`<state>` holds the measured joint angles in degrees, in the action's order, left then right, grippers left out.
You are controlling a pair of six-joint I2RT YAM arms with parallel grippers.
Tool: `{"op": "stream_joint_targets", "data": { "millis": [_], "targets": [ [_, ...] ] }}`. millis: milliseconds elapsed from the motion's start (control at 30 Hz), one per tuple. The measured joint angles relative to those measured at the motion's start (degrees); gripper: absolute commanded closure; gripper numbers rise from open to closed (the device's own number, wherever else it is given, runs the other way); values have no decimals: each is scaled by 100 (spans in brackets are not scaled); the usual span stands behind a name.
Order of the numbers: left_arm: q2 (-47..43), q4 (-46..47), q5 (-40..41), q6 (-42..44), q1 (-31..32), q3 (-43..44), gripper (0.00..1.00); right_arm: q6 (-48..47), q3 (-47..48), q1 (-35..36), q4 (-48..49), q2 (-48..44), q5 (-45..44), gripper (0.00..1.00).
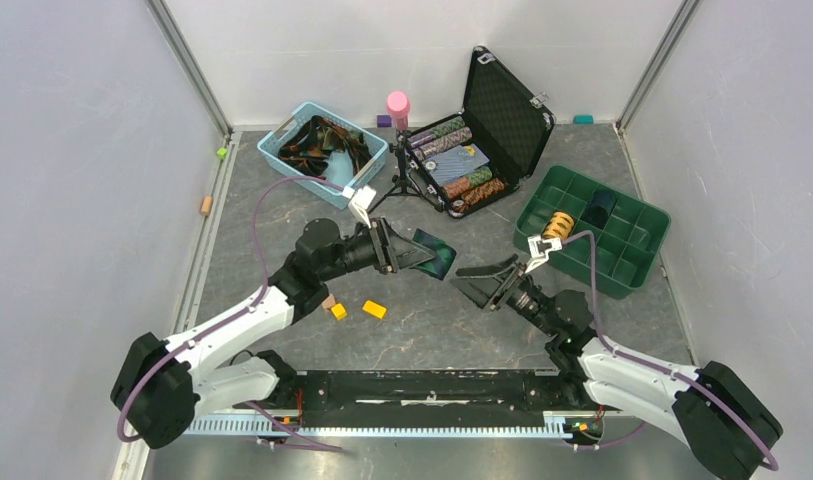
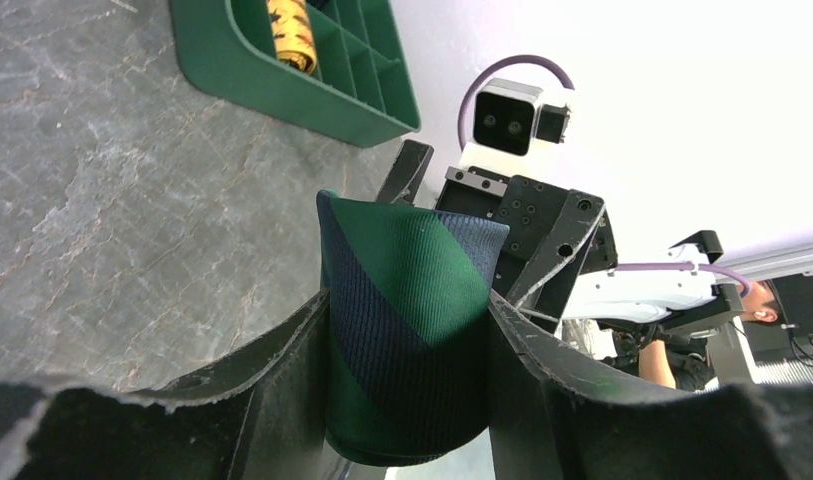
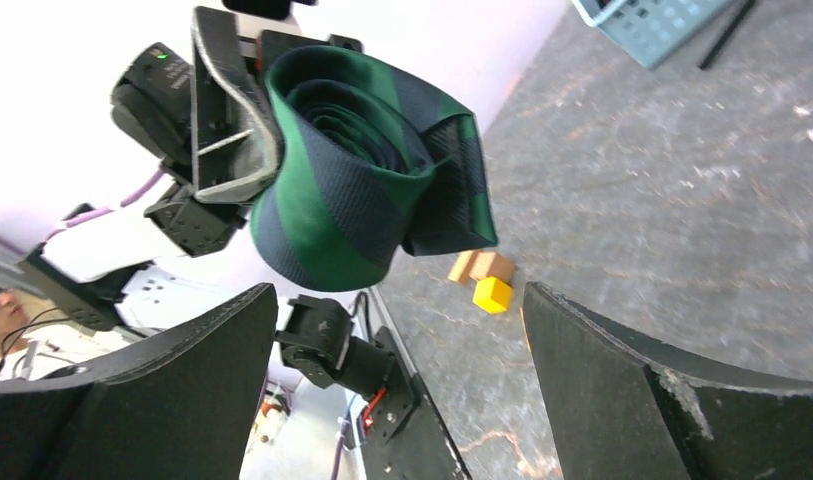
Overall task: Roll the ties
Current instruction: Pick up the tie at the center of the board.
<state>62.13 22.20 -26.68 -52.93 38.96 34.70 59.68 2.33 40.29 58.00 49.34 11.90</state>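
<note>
A rolled tie (image 1: 434, 253), striped dark green and navy, hangs in the air over the middle of the table with my left gripper (image 1: 407, 250) shut on it. In the left wrist view the roll (image 2: 407, 320) is squeezed between both fingers. My right gripper (image 1: 479, 280) stands open just right of the roll, pointing at it and apart from it. In the right wrist view the roll (image 3: 352, 160) hangs above and beyond the open right gripper (image 3: 397, 295), nothing between its fingers. More ties (image 1: 322, 140) lie loose in a blue basket (image 1: 370, 172).
A green divided tray (image 1: 637, 255) at the right holds a rolled yellow-orange tie (image 1: 557, 224). An open black case (image 1: 502, 110) with poker chips stands at the back, beside a pink bottle (image 1: 397, 105). Small orange and yellow blocks (image 1: 374, 309) lie under the left arm.
</note>
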Motion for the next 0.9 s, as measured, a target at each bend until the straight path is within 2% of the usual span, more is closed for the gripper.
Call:
{"op": "stream_joint_targets", "data": {
  "millis": [333, 900],
  "targets": [
    [-374, -192, 98, -184, 0, 490, 43, 74, 522, -50, 1060, 306, 442, 1],
    [-389, 151, 52, -826, 0, 662, 44, 208, 1062, -103, 1515, 857, 649, 2]
  ]
}}
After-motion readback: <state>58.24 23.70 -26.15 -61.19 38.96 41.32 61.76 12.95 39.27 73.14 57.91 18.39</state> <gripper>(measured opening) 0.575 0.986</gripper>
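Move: Just off the right hand's open fingertips hangs the rolled green tie, roughly 5 cm to its left, 4 cm ahead and 3 cm higher. The yellow tie roll in the green tray lies about 21 cm ahead of the right hand, 24 cm right and 16 cm below. From the left hand, already gripping the green tie, the right gripper's opening is some 7 cm right, 3 cm back and 3 cm below; the yellow block is 10 cm left, 1 cm ahead and 22 cm below. Lifting almost straight up by some 9 cm, the left hand keeps its pinch on the rolled green tie and tips its fingertips up about 10 degrees. The right hand climbs alongside by about 10 cm, easing a couple of centimetres left towards the roll and tilting its wide-open fingers up some 15 degrees, without closing them. ##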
